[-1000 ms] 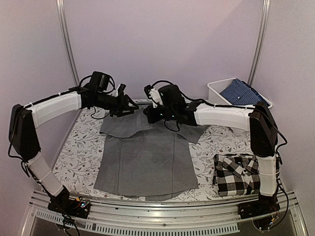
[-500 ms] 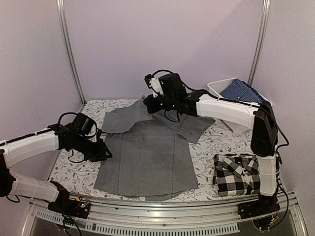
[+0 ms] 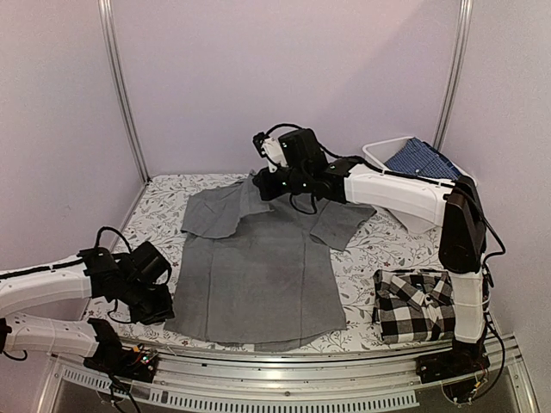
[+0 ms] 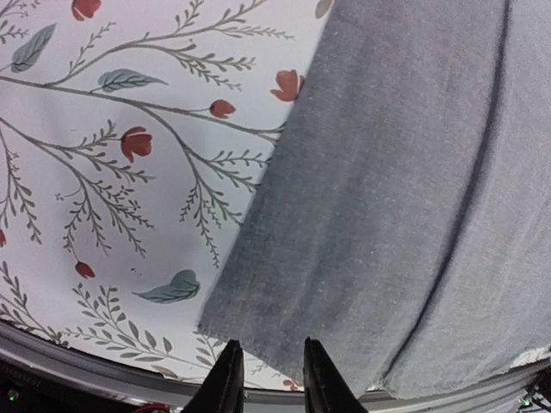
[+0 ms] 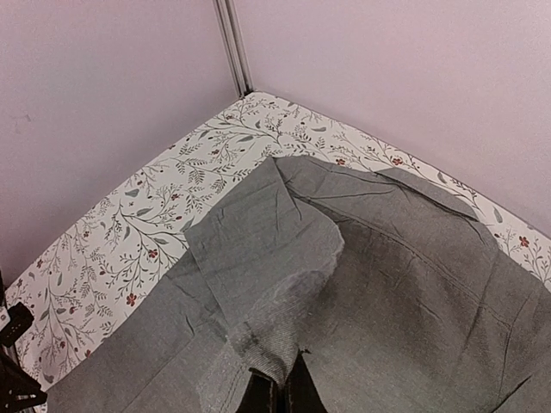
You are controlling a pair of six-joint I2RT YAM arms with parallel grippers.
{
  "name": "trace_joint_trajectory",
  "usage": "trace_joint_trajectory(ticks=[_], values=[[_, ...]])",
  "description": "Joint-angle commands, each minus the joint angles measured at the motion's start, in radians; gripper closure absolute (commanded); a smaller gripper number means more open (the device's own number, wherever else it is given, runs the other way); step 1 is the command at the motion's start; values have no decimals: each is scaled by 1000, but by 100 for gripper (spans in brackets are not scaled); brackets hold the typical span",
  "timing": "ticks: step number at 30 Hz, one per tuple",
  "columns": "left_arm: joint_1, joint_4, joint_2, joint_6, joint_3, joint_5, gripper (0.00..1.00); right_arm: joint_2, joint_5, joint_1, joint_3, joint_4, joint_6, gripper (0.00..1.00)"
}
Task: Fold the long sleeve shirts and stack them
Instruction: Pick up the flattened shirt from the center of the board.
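The plain grey long sleeve shirt (image 3: 258, 275) lies spread flat on the floral table (image 3: 142, 228), with its left sleeve folded inward. My right gripper (image 3: 262, 184) is shut on a fold of the grey cloth (image 5: 284, 344) near the collar and holds it well above the table. My left gripper (image 3: 164, 311) hovers low at the shirt's front left hem corner (image 4: 232, 318). Its fingers (image 4: 225, 383) stand slightly apart and grip nothing. The checked long sleeve shirt (image 3: 413, 305) sits folded at the front right.
A white bin (image 3: 379, 157) holding blue patterned cloth stands at the back right. The metal rail (image 3: 284, 357) runs along the table's front edge, just below my left fingers. Pale walls close in the back and both sides.
My left arm swung from the back left by the collar down to the front left hem corner, and its jaws narrowed. My right gripper shifted back slightly, still holding the cloth.
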Motion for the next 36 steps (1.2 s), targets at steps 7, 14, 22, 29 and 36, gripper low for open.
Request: trace_joint_trajectory(ticks=[7,14,22,29,36], values=[[-29,16,48,-118,-69,-85,77,-47,-57,-9,8,5,-9,100],[-29,74,73,-103,-122,-68,77,-60,-55,-9,0,5,-9,100],[-31,115,120,-71,-120,-50,92,-68,-58,-9,4,4,-3,100],[-32,71,64,-55,-64,-59,100,-71,-31,-13,43,-9,-36,100],[-35,-21,11,9,89,-125,100,-75,42,-37,107,-23,-82,100]])
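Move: The near-left corner of the flattened shirt lies just off my left hand: about 3 cm to its left, 2 cm back and 4 cm below. The middle of the shirt's body is some 20 cm to this hand's right and 16 cm ahead. From my right hand, which already holds bunched cloth from the shirt's far part up in the air, that near-left corner is about 27 cm to the left, 29 cm back and 24 cm below. My left hand eases about 3 cm down and 2–3 cm left to the shirt's near-left corner, then slides back right a little as its part-open fingers shut fully over the cloth by the hem. I then raise it about 3 cm again, still shut. My right hand keeps its pinch, nearly still, then lifts its cloth about 3 cm at the end. ##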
